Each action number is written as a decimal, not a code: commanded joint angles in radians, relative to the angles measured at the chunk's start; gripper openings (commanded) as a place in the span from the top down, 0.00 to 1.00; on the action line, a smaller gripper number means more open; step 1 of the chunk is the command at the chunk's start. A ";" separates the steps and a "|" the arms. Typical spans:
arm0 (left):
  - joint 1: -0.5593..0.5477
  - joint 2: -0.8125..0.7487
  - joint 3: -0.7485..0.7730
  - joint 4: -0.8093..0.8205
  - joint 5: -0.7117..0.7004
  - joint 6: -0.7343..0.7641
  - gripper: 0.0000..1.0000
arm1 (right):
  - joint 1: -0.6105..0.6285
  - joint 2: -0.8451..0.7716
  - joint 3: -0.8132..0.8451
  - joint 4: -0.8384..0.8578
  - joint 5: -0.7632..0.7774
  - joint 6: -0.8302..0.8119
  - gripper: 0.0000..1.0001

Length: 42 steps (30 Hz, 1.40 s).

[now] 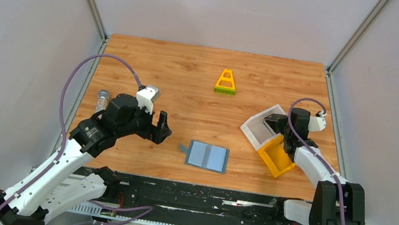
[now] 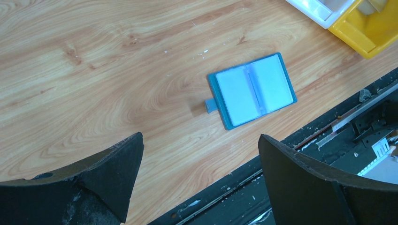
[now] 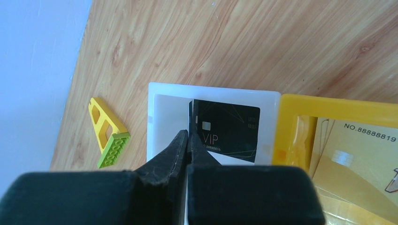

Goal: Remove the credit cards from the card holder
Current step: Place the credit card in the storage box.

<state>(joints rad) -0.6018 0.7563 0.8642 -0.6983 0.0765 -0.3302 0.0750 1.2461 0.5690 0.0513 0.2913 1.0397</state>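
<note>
The card holder point(image 1: 207, 156) point(image 2: 252, 90), a slate-blue bifold with a small tab, lies open and flat on the wood near the front edge. My left gripper point(image 1: 163, 126) point(image 2: 199, 140) hovers to its left, open and holding nothing. My right gripper point(image 1: 275, 123) point(image 3: 189, 133) is over the white bin point(image 1: 254, 131) point(image 3: 211, 89), shut on the left edge of a black credit card point(image 3: 227, 133) marked VIP. A tan credit card point(image 3: 356, 150) lies in the yellow bin point(image 1: 276, 157) point(image 3: 338, 105).
A yellow and green toy brick frame point(image 1: 225, 82) point(image 3: 109, 132) stands at the back centre. A clear vial point(image 1: 103, 99) lies by the left wall. The black rail point(image 1: 191, 197) point(image 2: 328, 136) runs along the table's front edge.
</note>
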 commanded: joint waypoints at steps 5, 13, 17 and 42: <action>-0.003 -0.013 0.007 0.019 -0.006 0.023 0.00 | -0.008 0.027 -0.006 0.067 0.031 0.016 1.00; -0.003 -0.013 0.009 0.017 -0.008 0.022 0.00 | -0.010 0.057 0.002 0.056 0.034 0.020 0.99; -0.003 -0.011 0.010 0.018 -0.012 0.022 0.00 | -0.012 0.058 0.015 0.027 0.041 0.023 0.92; -0.003 0.058 -0.010 0.053 0.078 -0.040 0.00 | -0.021 -0.136 0.132 -0.273 0.109 -0.017 0.76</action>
<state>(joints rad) -0.6018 0.7933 0.8639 -0.6968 0.0795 -0.3374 0.0601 1.1809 0.6399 -0.1692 0.3855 1.0512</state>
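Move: The storage box's white tray, where the black credit card already held by the right fingers is going, has its middle about 2 cm to that hand's left, 1 cm ahead and some 5 cm below. The box's yellow tray is roughly 11 cm back and 3 cm right of the hand; the open card holder lies about 15 cm back and 20 cm left. From the left hand, the white tray is some 32 cm right, 15 cm ahead and 17 cm lower. The black card, still pinched in the nearly shut right fingertips, is lowered some 2 cm towards the floor of the white tray. The fingers begin to part partway through that descent, to about a quarter of their range, and let go of the card; the right hand then draws back and to its right about 2 cm each way and climbs 3 cm, turning a few degrees clockwise and tipping slightly down. ##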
